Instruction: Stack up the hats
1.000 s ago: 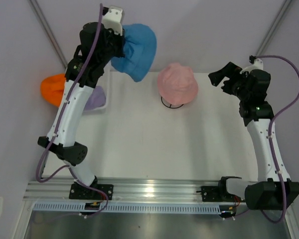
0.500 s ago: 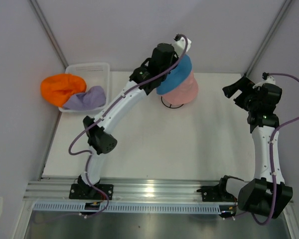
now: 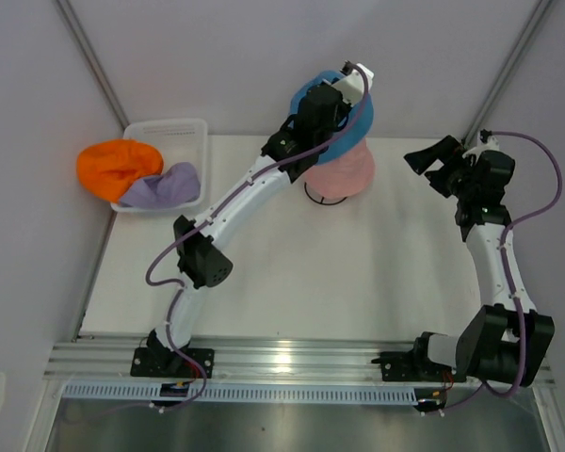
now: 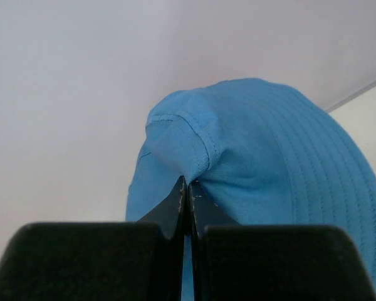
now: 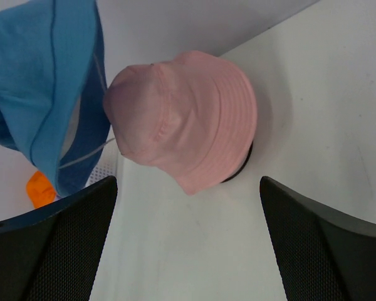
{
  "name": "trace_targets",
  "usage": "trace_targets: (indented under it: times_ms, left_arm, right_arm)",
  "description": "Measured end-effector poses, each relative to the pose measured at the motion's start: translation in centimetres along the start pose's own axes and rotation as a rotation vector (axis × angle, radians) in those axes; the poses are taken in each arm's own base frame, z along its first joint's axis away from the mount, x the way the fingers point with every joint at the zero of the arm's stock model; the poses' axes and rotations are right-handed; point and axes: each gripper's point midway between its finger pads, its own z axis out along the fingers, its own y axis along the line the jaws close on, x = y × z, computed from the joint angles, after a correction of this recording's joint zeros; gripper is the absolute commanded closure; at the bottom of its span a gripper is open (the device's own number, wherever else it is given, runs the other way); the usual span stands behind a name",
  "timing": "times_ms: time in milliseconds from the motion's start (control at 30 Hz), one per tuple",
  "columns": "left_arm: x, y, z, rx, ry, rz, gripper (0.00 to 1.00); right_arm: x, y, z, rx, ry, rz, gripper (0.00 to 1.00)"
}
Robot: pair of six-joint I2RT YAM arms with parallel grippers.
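Observation:
My left gripper (image 4: 188, 182) is shut on a fold of the blue hat (image 4: 269, 157). In the top view it holds that blue hat (image 3: 364, 118) just above and behind the pink hat (image 3: 347, 174), which sits on a black stand (image 3: 313, 198). Whether the two hats touch I cannot tell. My right gripper (image 3: 431, 162) stands open to the right of the pink hat (image 5: 188, 119), facing it, with nothing between its fingers. The blue hat (image 5: 50, 81) hangs above the pink one. An orange hat (image 3: 118, 168) and a lavender hat (image 3: 165, 185) lie in the basket.
The white mesh basket (image 3: 184, 127) stands at the back left corner against the wall. Walls close the table at the back and left. The left arm stretches diagonally across the middle of the table.
The left arm has swung the blue hat from the back left across to above the pink hat. The right gripper drifted slightly, staying open.

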Motion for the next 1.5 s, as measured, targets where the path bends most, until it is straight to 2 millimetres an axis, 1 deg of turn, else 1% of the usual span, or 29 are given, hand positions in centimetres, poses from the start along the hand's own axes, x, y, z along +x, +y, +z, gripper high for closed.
trace_targets:
  times_ms: [167, 233, 300, 400, 467, 533, 667, 700, 767, 800, 867, 900, 933, 967, 1033, 1067, 1167, 1200, 1233, 1300, 1333, 1367, 1433, 1500]
  left_arm:
    - [0.6, -2.3, 0.8, 0.040, -0.011, 0.017, 0.99]
    - [1.1, -3.2, 1.0, 0.057, -0.009, 0.031, 0.99]
    - [1.6, -3.9, 1.2, 0.069, -0.004, 0.040, 0.99]
    - [2.0, -4.5, 1.4, 0.084, -0.001, 0.044, 0.99]
    - [2.0, -4.8, 1.4, 0.092, -0.004, 0.042, 0.99]
    - [1.9, -4.9, 1.4, 0.097, -0.007, 0.035, 0.99]
    - [1.7, -5.4, 1.4, 0.118, -0.015, 0.014, 0.99]
    - [1.7, -5.4, 1.4, 0.122, -0.016, 0.009, 0.99]
    - [1.6, -5.6, 1.4, 0.130, -0.019, 0.001, 0.99]
    - [1.7, -5.8, 1.4, 0.135, -0.019, -0.002, 0.99]
    - [1.7, -6.0, 1.4, 0.143, -0.018, -0.011, 0.99]
    - [1.8, -6.1, 1.4, 0.147, -0.017, -0.015, 0.99]
    - [1.9, -6.2, 1.4, 0.150, -0.016, -0.018, 0.99]
    - [2.0, -6.3, 1.4, 0.155, -0.014, -0.023, 0.99]
    - [2.2, -6.5, 1.3, 0.161, -0.006, -0.026, 0.99]
    - [2.4, -6.6, 1.3, 0.163, -0.001, -0.026, 0.99]
    - [2.9, -6.9, 1.4, 0.167, 0.011, -0.026, 0.99]
    - [3.1, -7.0, 1.4, 0.169, 0.015, -0.024, 0.97]
    - [3.2, -7.0, 1.4, 0.171, 0.018, -0.023, 0.87]
    - [3.5, -7.2, 1.4, 0.174, 0.024, -0.026, 0.80]
    - [3.6, -7.3, 1.4, 0.175, 0.028, -0.031, 0.58]
    - [3.7, -7.4, 1.4, 0.179, 0.032, -0.034, 0.39]
    - [4.0, -7.8, 1.2, 0.189, 0.044, -0.062, 0.19]
    - [4.1, -8.0, 1.1, 0.191, 0.054, -0.099, 0.13]
  right_arm:
    - [1.1, 1.6, 2.5, -0.079, -0.004, 0.076, 0.00]
    - [1.6, 2.2, 3.2, -0.104, -0.003, 0.107, 0.00]
    - [1.7, 2.9, 3.9, -0.135, -0.011, 0.136, 0.01]
    - [1.0, 3.7, 4.9, -0.184, -0.039, 0.178, 0.00]
    - [1.0, 4.0, 5.8, -0.209, -0.046, 0.208, 0.00]
    - [1.4, 4.3, 6.8, -0.232, -0.042, 0.240, 0.01]
    - [2.9, 4.7, 8.6, -0.263, -0.015, 0.300, 0.07]
    - [3.4, 4.7, 9.0, -0.268, -0.005, 0.315, 0.12]
    - [4.3, 5.0, 9.8, -0.284, 0.014, 0.345, 0.17]
    - [4.6, 5.0, 10.1, -0.288, 0.020, 0.356, 0.23]
    - [5.3, 5.1, 10.8, -0.295, 0.036, 0.378, 0.30]
    - [5.6, 5.3, 11.1, -0.297, 0.043, 0.389, 0.41]
    - [5.7, 5.4, 11.4, -0.303, 0.045, 0.391, 0.46]
    - [5.7, 5.7, 11.6, -0.312, 0.047, 0.395, 0.58]
    - [5.4, 6.3, 11.9, -0.332, 0.045, 0.401, 0.69]
    - [5.1, 6.6, 11.9, -0.341, 0.040, 0.401, 0.83]
    - [4.4, 7.2, 11.8, -0.359, 0.026, 0.396, 1.00]
    - [4.2, 7.3, 11.8, -0.363, 0.024, 0.393, 1.00]
    - [4.0, 7.3, 11.8, -0.363, 0.020, 0.389, 1.00]
    - [3.9, 7.4, 11.8, -0.362, 0.019, 0.381, 1.00]
    - [4.0, 7.3, 11.9, -0.356, 0.021, 0.374, 1.00]
    - [4.1, 7.1, 11.9, -0.349, 0.024, 0.369, 1.00]
    - [4.2, 6.8, 11.9, -0.335, 0.027, 0.363, 1.00]
    - [4.2, 6.6, 11.8, -0.328, 0.029, 0.360, 1.00]
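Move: Held in the left fingers, the blue hat has its middle about 11 cm ahead, 21 cm to the left and 5 cm above the open right hand. From the right hand the pink hat on its wire stand lies some 7 cm ahead, 20 cm left and 8 cm lower. From the left hand, the pink hat is nearly straight below, about 20 cm down and perhaps 1 cm back. Carrying the still-pinched blue hat right and down over the pink one, the left hand goes some 5 cm right and 7 cm down, opening only during the last of the sinking to let the cloth go. Meanwhile the right hand reaches about 11 cm left and 9 cm forward, rolls nearly 30 degrees with its left side rising, and pinches the blue hat's right-hand brim. ##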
